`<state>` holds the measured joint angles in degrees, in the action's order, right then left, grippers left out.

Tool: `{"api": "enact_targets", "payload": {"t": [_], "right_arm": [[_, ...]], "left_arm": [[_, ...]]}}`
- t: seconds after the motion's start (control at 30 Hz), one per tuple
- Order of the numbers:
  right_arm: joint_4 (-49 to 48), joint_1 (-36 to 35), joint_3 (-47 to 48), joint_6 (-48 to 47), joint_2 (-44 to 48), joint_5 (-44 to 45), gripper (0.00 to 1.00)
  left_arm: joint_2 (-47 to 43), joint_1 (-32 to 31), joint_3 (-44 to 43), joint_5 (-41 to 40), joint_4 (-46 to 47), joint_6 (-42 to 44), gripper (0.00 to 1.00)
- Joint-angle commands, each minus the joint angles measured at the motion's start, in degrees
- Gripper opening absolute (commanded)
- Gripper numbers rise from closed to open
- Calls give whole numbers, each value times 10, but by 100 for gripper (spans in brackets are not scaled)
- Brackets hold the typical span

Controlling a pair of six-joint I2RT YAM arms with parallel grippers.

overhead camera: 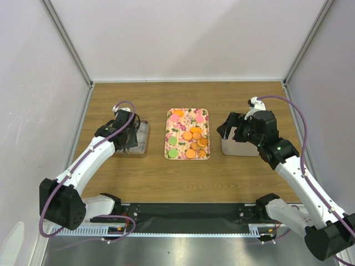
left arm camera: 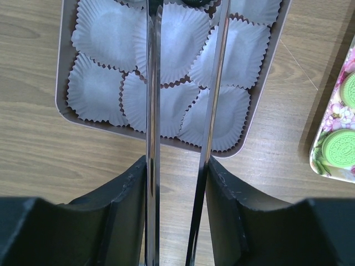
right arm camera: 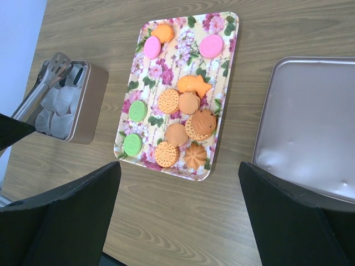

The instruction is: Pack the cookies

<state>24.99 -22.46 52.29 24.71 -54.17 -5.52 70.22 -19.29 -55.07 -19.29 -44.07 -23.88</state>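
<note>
The cookies (overhead camera: 189, 138) lie on a floral tray (overhead camera: 172, 115) mid-table: orange, pink and green ones (right arm camera: 183, 102). Two green cookies (left arm camera: 339, 148) show at the right edge of the left wrist view. My left gripper (overhead camera: 128, 138) is part closed around metal tongs (left arm camera: 151, 111), whose two blades stand slightly apart over a grey tin (left arm camera: 65, 105) lined with white paper cups (left arm camera: 172, 33). Nothing sits between the blades. My right gripper (overhead camera: 230, 127) stands open and empty, over the left edge of the tin's lid (overhead camera: 239, 146); in its own view the tray lies ahead, beyond the fingers.
The lid (right arm camera: 310, 122) lies flat to the right of the tray (right arm camera: 228, 61), the tin (right arm camera: 91, 105) to its left, with the tongs (right arm camera: 47, 83) over it. White walls close in the table on three sides.
</note>
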Motion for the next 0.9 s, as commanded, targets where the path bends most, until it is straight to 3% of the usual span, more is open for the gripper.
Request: {"api": "enact_targets", "payload": {"t": [0.0,0.13,0.53,0.87], "right_arm": [[-15,2,0,-5,1,-8,95],[-16,2,2,-5,1,-8,95],[-5,2,12,-6,-1,10,95],[-2,2,11,-5,1,15,95]], "left_arm": [[-27,4,-12,0,5,12,47],[-49,-21,-39,-3,-19,9,46],[8,-233,-138,-36,-50,-54,46],[68,-341,-112,-62,-66,-97,48]]}}
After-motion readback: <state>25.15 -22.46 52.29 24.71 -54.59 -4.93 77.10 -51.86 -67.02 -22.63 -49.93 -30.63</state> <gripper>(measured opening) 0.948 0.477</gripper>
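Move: The left hand still holds the tongs, their ends at the box after setting the black cookie down. From this hand the farther green cookie on the floral tray lies roughly 19 cm to the right, 8 cm ahead and 15 cm below, with the nearer green cookie some 6 cm closer in and an orange cookie about 8 cm right of it. The box's middle is about 9 cm ahead and 3 cm left. From the idle right hand the farther green cookie is some 27 cm left, 8 cm ahead and 26 cm below. To the right in an arc, the left hand lifts the tongs out of the box by about 7 cm, swings some 16 cm over to the green cookies' end of the tray, and sinks again by about half that rise while drawing back about 5 cm. The wrist turns some 25 degrees clockwise on the way; the fingers keep their half-open hold on the tongs. ##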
